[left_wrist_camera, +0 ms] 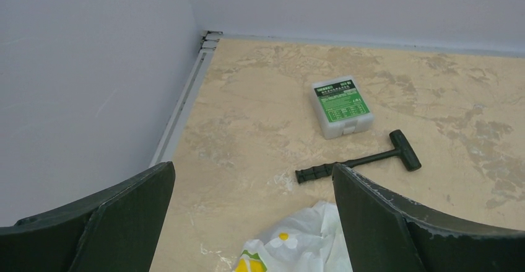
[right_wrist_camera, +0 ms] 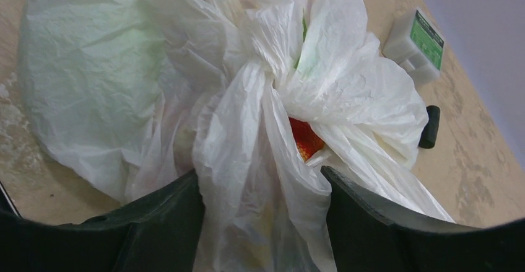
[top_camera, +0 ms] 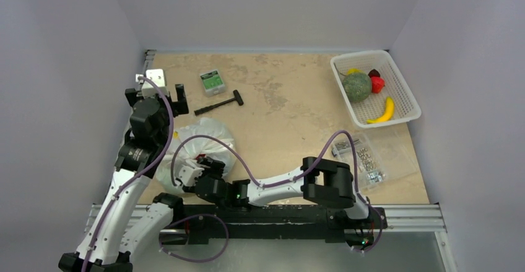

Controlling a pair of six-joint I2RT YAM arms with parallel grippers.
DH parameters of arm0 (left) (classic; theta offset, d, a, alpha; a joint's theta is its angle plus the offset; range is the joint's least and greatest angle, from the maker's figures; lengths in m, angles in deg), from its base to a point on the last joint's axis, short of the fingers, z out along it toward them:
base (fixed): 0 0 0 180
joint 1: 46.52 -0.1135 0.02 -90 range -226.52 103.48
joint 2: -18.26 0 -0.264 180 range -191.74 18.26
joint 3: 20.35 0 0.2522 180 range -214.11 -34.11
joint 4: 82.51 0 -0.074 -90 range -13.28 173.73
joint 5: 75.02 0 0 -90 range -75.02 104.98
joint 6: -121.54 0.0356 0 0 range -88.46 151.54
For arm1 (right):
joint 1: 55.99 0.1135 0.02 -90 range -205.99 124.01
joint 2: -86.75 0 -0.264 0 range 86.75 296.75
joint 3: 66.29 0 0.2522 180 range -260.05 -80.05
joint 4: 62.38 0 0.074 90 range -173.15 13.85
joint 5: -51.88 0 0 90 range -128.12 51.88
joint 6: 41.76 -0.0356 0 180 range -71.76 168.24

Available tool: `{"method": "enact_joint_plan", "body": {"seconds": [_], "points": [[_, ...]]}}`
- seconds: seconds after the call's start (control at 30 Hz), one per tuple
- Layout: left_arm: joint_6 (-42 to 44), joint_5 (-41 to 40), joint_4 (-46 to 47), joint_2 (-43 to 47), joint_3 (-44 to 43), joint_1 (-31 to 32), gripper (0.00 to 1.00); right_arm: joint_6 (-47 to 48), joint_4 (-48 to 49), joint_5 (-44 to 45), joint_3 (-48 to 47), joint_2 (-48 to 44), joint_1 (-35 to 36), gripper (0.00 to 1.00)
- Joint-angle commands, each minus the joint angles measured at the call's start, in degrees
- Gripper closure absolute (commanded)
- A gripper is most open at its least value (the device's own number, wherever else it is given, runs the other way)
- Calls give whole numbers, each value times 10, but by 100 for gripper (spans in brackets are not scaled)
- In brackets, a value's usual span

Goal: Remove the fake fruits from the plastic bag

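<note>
The white crinkly plastic bag (top_camera: 199, 134) lies at the near left of the table, its neck gathered. My right gripper (top_camera: 193, 171) reaches into it from the right. In the right wrist view the open right gripper (right_wrist_camera: 261, 174) has a bunched fold of the plastic bag (right_wrist_camera: 155, 67) filling the gap, and the fold touches both fingers. A red-orange fruit (right_wrist_camera: 304, 139) shows through a slit in the bag. My left gripper (top_camera: 156, 97) hangs open above the bag's far edge. In its own view the left gripper (left_wrist_camera: 252, 170) holds nothing, with the plastic bag (left_wrist_camera: 297, 241) below.
A white basket (top_camera: 402, 120) at the far right holds a green round fruit (top_camera: 357, 87), a red one (top_camera: 376, 84) and a banana (top_camera: 382, 112). A green-labelled box (top_camera: 212, 80) and a black T-handle tool (top_camera: 220, 103) lie beyond the bag. A clear box of screws (top_camera: 365, 157) sits near right.
</note>
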Motion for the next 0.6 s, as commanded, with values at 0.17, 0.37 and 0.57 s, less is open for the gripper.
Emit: {"method": "enact_joint_plan", "body": {"seconds": [0.17, 0.37, 0.57], "points": [[8, 149, 11, -36, -23, 1, 0, 7, 69, -3, 89, -66, -20, 65], [-3, 206, -12, -79, -44, 1, 0, 9, 36, -112, 131, -117, -57, 86], [-10, 220, -27, -103, -55, 1, 0, -5, 14, -255, 177, -184, -131, 87]]}}
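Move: The plastic bag lies around the right hand's fingertips, its middle some 4 cm ahead and about 4 cm below, with a loose fold already between the half-closing fingers; red fruit shows through a gap about 4 cm ahead and 1 cm to the right. The hammer lies roughly 23 cm ahead and 5 cm right, the green box about 30 cm ahead and 3 cm right, both about 8 cm lower. From the left hand, the bag is some 6 cm back, 7 cm right and 23 cm below. Rightward by about 6 cm the right hand draws, its fingers going on closing until they pinch the fold of plastic; it dips slightly at first, then swings forward some 3 cm and back up while holding on. The wide-open left hand also goes right, about 6 cm, sinking and edging forward over the bag's far side as it turns clockwise and tips down. ##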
